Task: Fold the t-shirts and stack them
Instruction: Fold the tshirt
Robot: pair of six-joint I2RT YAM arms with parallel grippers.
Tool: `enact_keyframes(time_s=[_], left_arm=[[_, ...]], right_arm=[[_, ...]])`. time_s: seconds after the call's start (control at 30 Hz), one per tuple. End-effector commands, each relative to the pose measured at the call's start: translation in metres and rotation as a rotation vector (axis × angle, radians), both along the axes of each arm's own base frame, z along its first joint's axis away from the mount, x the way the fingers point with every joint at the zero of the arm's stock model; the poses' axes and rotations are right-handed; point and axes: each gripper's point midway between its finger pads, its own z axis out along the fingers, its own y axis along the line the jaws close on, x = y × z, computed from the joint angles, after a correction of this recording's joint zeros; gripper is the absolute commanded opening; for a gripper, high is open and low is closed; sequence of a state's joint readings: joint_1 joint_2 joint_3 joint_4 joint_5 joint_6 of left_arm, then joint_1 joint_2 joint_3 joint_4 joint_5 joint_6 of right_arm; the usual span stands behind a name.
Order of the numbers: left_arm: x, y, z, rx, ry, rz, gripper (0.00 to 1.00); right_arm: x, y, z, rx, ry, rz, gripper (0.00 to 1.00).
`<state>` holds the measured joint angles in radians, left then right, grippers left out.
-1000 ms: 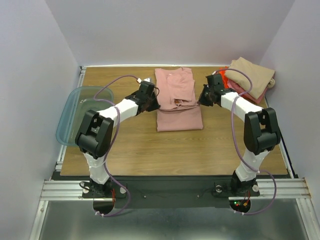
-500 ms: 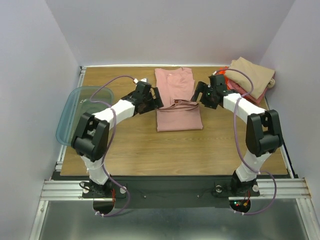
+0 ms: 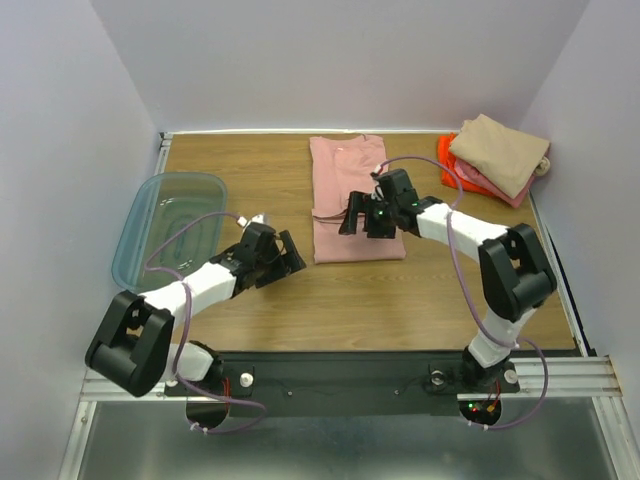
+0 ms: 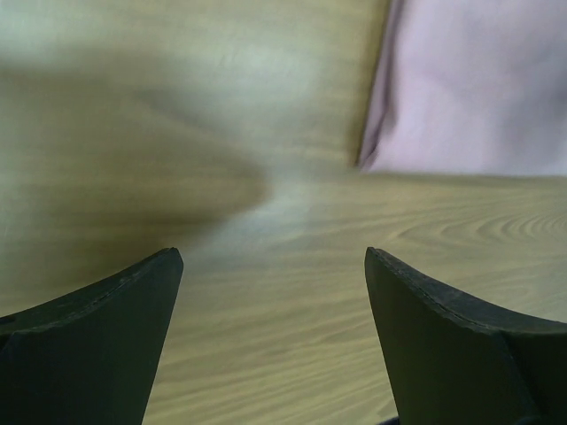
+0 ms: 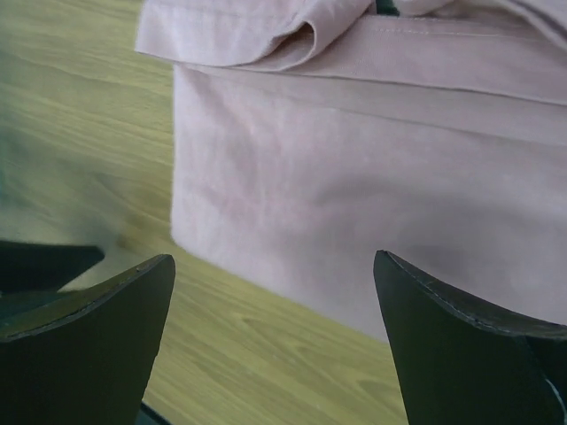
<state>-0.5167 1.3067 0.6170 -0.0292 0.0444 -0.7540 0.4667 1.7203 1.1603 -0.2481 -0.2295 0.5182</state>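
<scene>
The dusty-pink t-shirt (image 3: 345, 180) lies flat as a long narrow strip at the table's middle back, with a loose fold across its middle. My right gripper (image 3: 352, 222) is open and empty, low over the shirt's near half; the right wrist view (image 5: 275, 257) shows the pink cloth (image 5: 372, 168) just ahead of the jaws. My left gripper (image 3: 293, 260) is open and empty on bare wood beside the shirt's near left corner, which shows in the left wrist view (image 4: 469, 88) ahead of that gripper (image 4: 270, 257). A folded stack (image 3: 500, 155) of tan, pink and orange shirts sits at the back right.
A clear teal plastic bin (image 3: 150, 215) hangs over the table's left edge. White walls close in the back and both sides. A metal rail runs along the near edge by the arm bases.
My left arm has drawn back from the shirt's left edge toward the near left. My right gripper has moved from the shirt's right edge leftward over its middle. The shirt now lies narrower.
</scene>
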Motion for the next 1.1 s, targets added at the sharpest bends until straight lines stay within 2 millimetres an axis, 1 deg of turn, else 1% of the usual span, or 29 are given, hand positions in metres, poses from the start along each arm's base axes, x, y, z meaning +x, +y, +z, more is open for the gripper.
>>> enact_keyframes(time_s=[0.0,0.03,0.1,0.17,0.23,0.33,0.37,0.4,0.47,0.5,0.53,0.57,0.6,0.63,0.67,0.7,0.73,0.77,0.8,0.83,0.93,0.97,1.0,1.03,1.07], left_arm=[[-0.014,-0.011,0.013,-0.133,-0.042,0.002,0.96],[-0.018,-0.008,0.008,-0.131,-0.033,0.006,0.96],[-0.020,-0.005,0.010,-0.137,-0.041,0.020,0.96],[-0.022,-0.003,0.011,-0.140,-0.049,0.025,0.96],[-0.023,-0.003,0.011,-0.139,-0.050,0.026,0.96],[-0.024,-0.002,0.009,-0.130,-0.041,0.027,0.96],[-0.022,-0.001,0.010,-0.130,-0.044,0.030,0.96],[-0.023,-0.001,0.008,-0.127,-0.039,0.029,0.96],[-0.022,-0.001,0.009,-0.129,-0.040,0.031,0.96],[-0.022,-0.002,0.010,-0.129,-0.042,0.030,0.96],[-0.023,-0.001,0.009,-0.125,-0.040,0.030,0.96],[-0.022,-0.001,0.011,-0.125,-0.044,0.033,0.96],[-0.022,-0.001,0.010,-0.124,-0.041,0.033,0.96],[-0.022,0.000,0.010,-0.122,-0.043,0.037,0.96],[-0.021,0.001,0.011,-0.119,-0.046,0.039,0.96],[-0.021,0.001,0.011,-0.117,-0.046,0.040,0.97],[-0.021,0.001,0.011,-0.116,-0.045,0.041,0.96],[-0.020,0.001,0.012,-0.115,-0.047,0.040,0.96],[-0.020,0.001,0.012,-0.115,-0.046,0.040,0.96],[-0.019,0.000,0.012,-0.113,-0.047,0.040,0.97],[-0.013,0.000,0.013,-0.100,-0.053,0.043,0.97],[-0.007,-0.003,0.015,-0.096,-0.059,0.039,0.97],[-0.005,-0.005,0.017,-0.098,-0.063,0.035,0.97],[0.001,-0.009,0.021,-0.108,-0.078,0.025,0.97],[0.008,-0.013,0.022,-0.102,-0.085,0.015,0.97]], right_arm=[[0.028,0.029,0.000,0.019,-0.063,0.053,1.00],[0.032,0.031,-0.002,0.017,-0.063,0.056,1.00],[0.041,0.032,-0.009,0.000,-0.063,0.042,1.00],[0.055,0.034,-0.017,-0.024,-0.071,0.027,1.00],[0.067,0.036,-0.021,-0.042,-0.087,0.022,1.00],[0.083,0.035,-0.021,-0.074,-0.121,0.000,1.00],[0.094,0.038,-0.012,-0.071,-0.150,-0.011,1.00],[0.102,0.035,-0.019,-0.097,-0.156,-0.032,1.00],[0.115,0.034,-0.017,-0.119,-0.186,-0.045,1.00],[0.127,0.037,-0.013,-0.129,-0.215,-0.047,1.00],[0.132,0.037,-0.012,-0.133,-0.226,-0.049,1.00],[0.145,0.039,0.000,-0.128,-0.260,-0.065,1.00],[0.152,0.039,-0.007,-0.143,-0.266,-0.061,1.00],[0.163,0.034,-0.006,-0.162,-0.284,-0.082,1.00],[0.174,0.029,-0.001,-0.178,-0.311,-0.108,1.00],[0.190,0.031,0.014,-0.177,-0.361,-0.116,1.00],[0.198,0.029,0.008,-0.189,-0.365,-0.120,1.00],[0.206,0.025,0.015,-0.189,-0.382,-0.127,1.00],[0.209,0.024,0.020,-0.188,-0.398,-0.125,1.00],[0.214,0.023,0.037,-0.188,-0.435,-0.125,1.00],[0.211,0.014,0.063,-0.207,-0.479,-0.150,1.00],[0.200,0.006,0.074,-0.215,-0.484,-0.161,1.00],[0.194,-0.003,0.084,-0.222,-0.491,-0.195,1.00],[0.187,-0.011,0.088,-0.227,-0.486,-0.222,1.00],[0.166,-0.025,0.090,-0.238,-0.466,-0.249,1.00]])
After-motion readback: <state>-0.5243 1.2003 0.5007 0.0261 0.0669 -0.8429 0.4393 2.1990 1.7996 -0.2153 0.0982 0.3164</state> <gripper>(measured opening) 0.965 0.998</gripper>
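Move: The loose cross edge of the t-shirt's upper layer lies about 8 cm ahead of the right hand, level sideways and some 4 cm below. The shirt's near edge is about 5 cm behind that hand, its far end roughly 28 cm ahead, and the folded pile stands 22 cm ahead and 29 cm to the right. From the left hand the loose edge is about 16 cm ahead and 17 cm to the right. Fingers wide open, the right hand first dips about 4 cm towards the t-shirt with a little leftward slip, then sweeps low and ever faster over the loose cross edge towards the shirt's far end, some 19 cm forward in all. It climbs as it goes, the fingers tipping up about 20 degrees, and finishes by lifting and swinging back to the right a few centimetres, while the empty left hand just draws back about 3 cm beside the shirt's near left corner and waits, still open. ##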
